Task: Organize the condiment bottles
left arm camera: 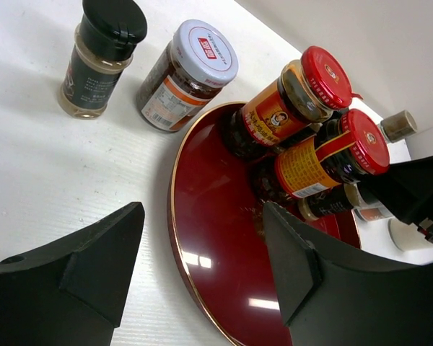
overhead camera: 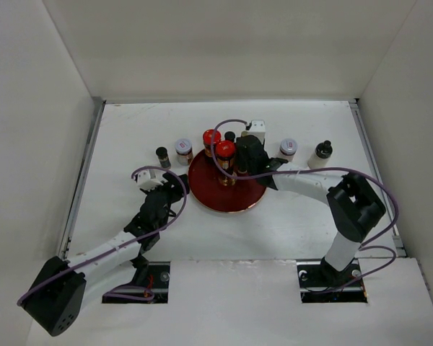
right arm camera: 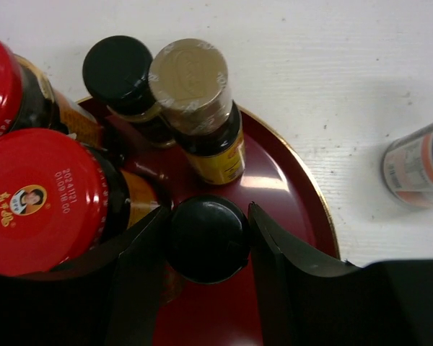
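The round dark-red tray (overhead camera: 231, 198) holds two red-capped jars (overhead camera: 212, 137) (overhead camera: 225, 150), a slim amber bottle (right arm camera: 202, 122) and a small black-capped bottle (right arm camera: 117, 68). My right gripper (right arm camera: 206, 241) stands over the tray with its jaws closed against the cap of another black-capped bottle (right arm camera: 206, 238) that stands on the tray (right arm camera: 296, 187). My left gripper (left arm camera: 202, 216) is open and empty, and it is above the table just left of the tray's rim (left arm camera: 175, 216). A black-capped bottle (left arm camera: 101, 58) and a white-lidded jar (left arm camera: 191, 72) stand on the table left of the tray.
A second white-lidded jar (overhead camera: 288, 148) and a white-bodied bottle with a black cap (overhead camera: 322, 153) stand on the table right of the tray. White walls close in the table on the left, right and back.
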Robot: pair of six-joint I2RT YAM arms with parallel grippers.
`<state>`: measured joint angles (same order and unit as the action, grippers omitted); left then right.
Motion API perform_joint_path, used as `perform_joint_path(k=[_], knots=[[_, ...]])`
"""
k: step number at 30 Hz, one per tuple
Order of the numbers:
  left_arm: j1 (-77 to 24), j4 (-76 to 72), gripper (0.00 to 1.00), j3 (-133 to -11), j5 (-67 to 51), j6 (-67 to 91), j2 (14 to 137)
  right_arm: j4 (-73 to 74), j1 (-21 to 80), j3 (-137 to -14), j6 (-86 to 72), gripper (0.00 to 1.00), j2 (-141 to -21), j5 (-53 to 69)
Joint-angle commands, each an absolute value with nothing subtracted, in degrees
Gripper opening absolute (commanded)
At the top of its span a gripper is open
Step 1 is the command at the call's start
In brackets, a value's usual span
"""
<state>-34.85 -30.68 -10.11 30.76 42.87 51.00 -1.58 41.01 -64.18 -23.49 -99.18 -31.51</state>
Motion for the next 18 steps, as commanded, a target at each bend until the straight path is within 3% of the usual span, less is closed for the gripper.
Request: perform_joint_path(k=[1, 11, 18], knots=[[-33.88, -33.48, 0.65, -9.76, 29.97, 43.42, 50.97, -4.66, 42.05, -66.8, -25.66, 0.43, -99.93, -31.55], [-32.65, -33.22, 0.65, -10.63, 29.53, 42.63, 52.73, -5.18, 42.32, -63.9, -26.81, 0.65, -99.06, -30.32], [-32.12, -29.02, 0.65, -14.93, 31.11, 40.96, 53.97, -7.2, 42.85, -58.99, -26.11, 0.81, -89.41, -29.53]])
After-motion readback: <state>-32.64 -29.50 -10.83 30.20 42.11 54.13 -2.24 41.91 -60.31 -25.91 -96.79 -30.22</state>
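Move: The black-capped bottle in the right hand is going to the plate spot directly below, about 1 cm left and 8 cm down. The front red-lidded jar stands some 5 cm to the hand's left and level with it; the yellow-label bottle is about 5 cm straight ahead. The silver-lidded jar, off the plate, lies roughly 12 cm right and 4 cm ahead. From the left hand the spot is about 10 cm ahead, 17 cm right and 9 cm down. The black-capped bottle, still pinched by its cap, is let down the last half centimetre or so onto the plate and eased slightly left towards the front red-lidded jar by the right hand. The fingers then open wide, letting go of the cap, and the hand starts to draw straight back by about 1.5 cm, staying low around the bottle. ##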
